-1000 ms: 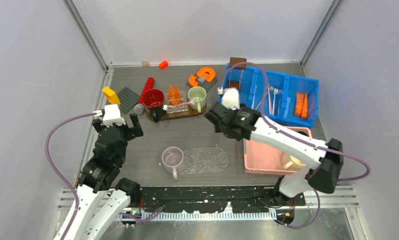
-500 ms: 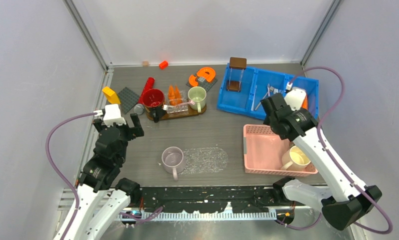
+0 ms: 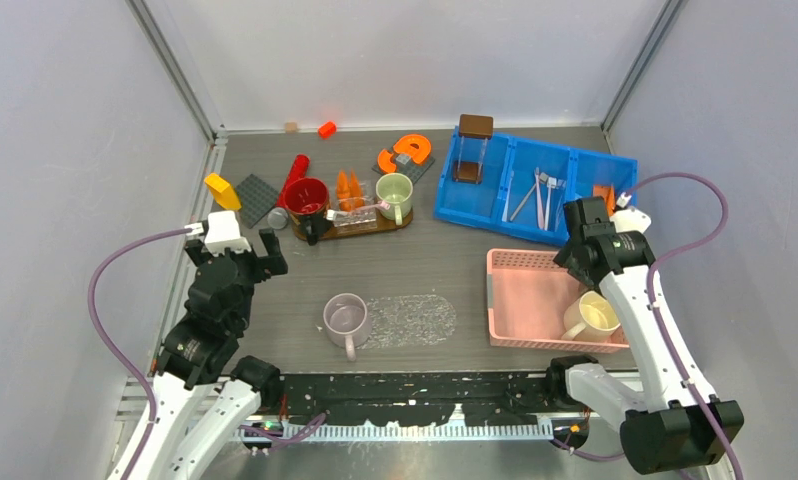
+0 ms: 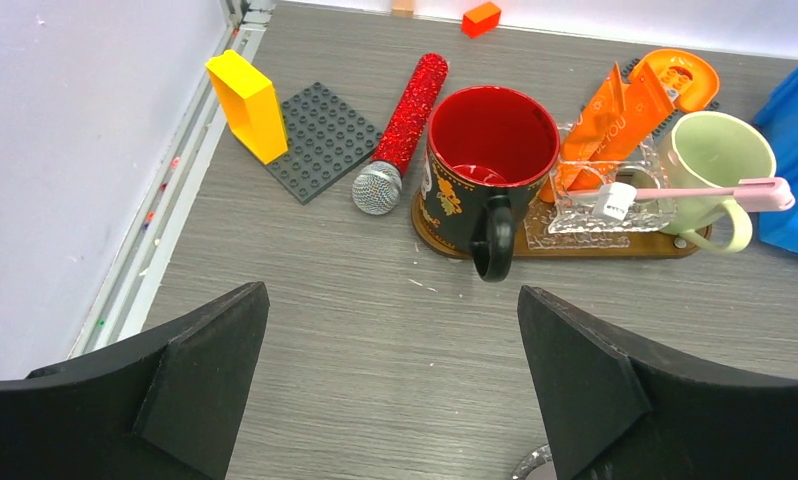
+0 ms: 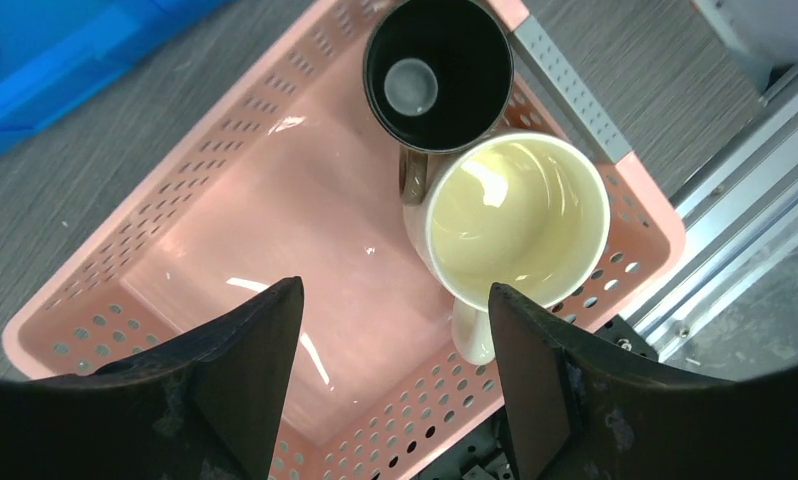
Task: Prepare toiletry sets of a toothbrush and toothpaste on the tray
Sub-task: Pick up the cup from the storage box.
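The brown tray (image 3: 399, 224) holds a red mug (image 3: 306, 196), a clear dish and a green mug (image 3: 394, 194). Orange toothpaste tubes (image 3: 347, 187) (image 4: 615, 100) stand in the dish. One pink toothbrush (image 3: 360, 208) (image 4: 705, 191) lies across the dish and the green mug. More toothbrushes (image 3: 540, 195) and toothpaste (image 3: 603, 193) lie in the blue bin (image 3: 475, 205). My left gripper (image 3: 235, 253) (image 4: 392, 292) is open and empty, near the tray's left end. My right gripper (image 3: 573, 238) (image 5: 395, 290) is open and empty above the pink basket (image 3: 525, 300) (image 5: 225, 250).
The basket holds a cream mug (image 5: 515, 215) and a black mug (image 5: 437, 68). A pale mug (image 3: 345, 318) stands by a clear oval mat (image 3: 410, 318). A yellow block (image 3: 222, 190), grey baseplate (image 3: 258, 197), red microphone (image 4: 405, 110) and orange C-shaped block (image 3: 405, 152) lie at the back.
My right arm has swung from beside the tray rightward across the blue bin and now hangs over the pink basket. The left arm has not moved.
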{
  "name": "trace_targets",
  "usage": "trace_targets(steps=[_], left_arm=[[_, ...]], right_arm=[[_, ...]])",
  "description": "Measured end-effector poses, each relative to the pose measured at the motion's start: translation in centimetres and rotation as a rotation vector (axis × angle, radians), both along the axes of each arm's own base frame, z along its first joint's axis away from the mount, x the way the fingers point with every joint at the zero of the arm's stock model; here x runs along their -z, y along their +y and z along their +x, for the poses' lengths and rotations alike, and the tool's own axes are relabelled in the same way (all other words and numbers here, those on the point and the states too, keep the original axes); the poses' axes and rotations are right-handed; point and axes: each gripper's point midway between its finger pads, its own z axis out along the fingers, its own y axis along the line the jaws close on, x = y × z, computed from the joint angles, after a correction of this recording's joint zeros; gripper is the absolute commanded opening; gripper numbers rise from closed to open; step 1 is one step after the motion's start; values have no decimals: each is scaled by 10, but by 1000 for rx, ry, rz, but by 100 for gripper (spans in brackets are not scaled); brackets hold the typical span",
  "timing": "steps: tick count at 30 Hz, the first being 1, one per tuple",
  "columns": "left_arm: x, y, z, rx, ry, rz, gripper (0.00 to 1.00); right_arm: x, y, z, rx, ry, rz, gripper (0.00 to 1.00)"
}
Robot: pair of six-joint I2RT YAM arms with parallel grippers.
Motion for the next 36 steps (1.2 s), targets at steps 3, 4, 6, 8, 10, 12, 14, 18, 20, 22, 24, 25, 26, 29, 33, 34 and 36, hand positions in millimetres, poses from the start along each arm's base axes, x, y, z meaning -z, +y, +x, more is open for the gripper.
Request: trace_targets(steps=[3, 4, 6, 8, 10, 12, 14, 18, 20, 22, 24, 25, 26, 29, 33, 34, 36], left_arm=[[-1, -1, -1, 8, -7, -3, 100], [-2, -1, -1, 9, -11, -4, 100], [-4, -1, -2, 11, -17, -7, 100], [-5, -1, -3, 12, -26, -11, 100], [-6, -1, -4, 13, -31, -13, 100], [-7, -2, -4, 15, -33, -14, 100], [-6, -1, -4, 15, -33, -14, 100], [-6, -1, -5, 15, -34, -14, 100], [-5, -1, -5, 16, -35, -14, 100], [-5, -2, -5, 16, -35, -13, 100], [-5, -2, -5, 16, -35, -14, 100], [-5, -2, -5, 16, -35, -14, 100], [-5, -2, -5, 16, -35, -14, 100], [-5, -1, -5, 16, -35, -13, 100], [-5, -1, -5, 16, -35, -12, 100], [-5, -1, -5, 16, -34, -12, 100], [-5, -1, -5, 16, -34, -12, 100]], right_arm=[[17, -1, -6, 35, 43, 43, 73], [24, -2, -9, 49, 65, 56, 73], [36, -5, -14, 76, 105, 77, 73], [45, -7, -17, 104, 141, 96, 72], [51, -8, -16, 123, 163, 113, 69], [57, -8, -14, 134, 185, 127, 68], [65, -8, -12, 143, 206, 147, 66], [83, -2, -10, 150, 253, 201, 58], [92, 1, -13, 148, 278, 217, 54], [96, 3, -14, 147, 286, 234, 48], [96, 5, -14, 141, 288, 243, 39], [96, 6, -13, 136, 286, 252, 34], [96, 7, -13, 131, 288, 255, 31], [97, 13, -11, 116, 282, 286, 17], [95, 19, -7, 102, 264, 322, 2], [94, 20, -7, 100, 260, 328, 1], [92, 24, -5, 90, 246, 349, 1]])
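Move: The cream cup in the pink storage box lies roughly 4 cm back and 4 cm to the right of the right hand, its middle some 13 cm below. A black mug stands beside it, about 4 cm ahead and 6 cm right of that hand. The blue tray's middle is some 22 cm ahead and 6 cm left. From the left hand, the cup is about 67 cm to the right, 7 cm back and 23 cm below. The cream cup's rim, on its left, forward side, is where the right hand goes: it sinks about 9.5 cm into the storage box, drawing back slightly at first, while the wrist tilts some 25 degrees. The half-open fingers then close and pinch the wall, one inside and one outside, the hand shifting about 2 cm left as they shut. ##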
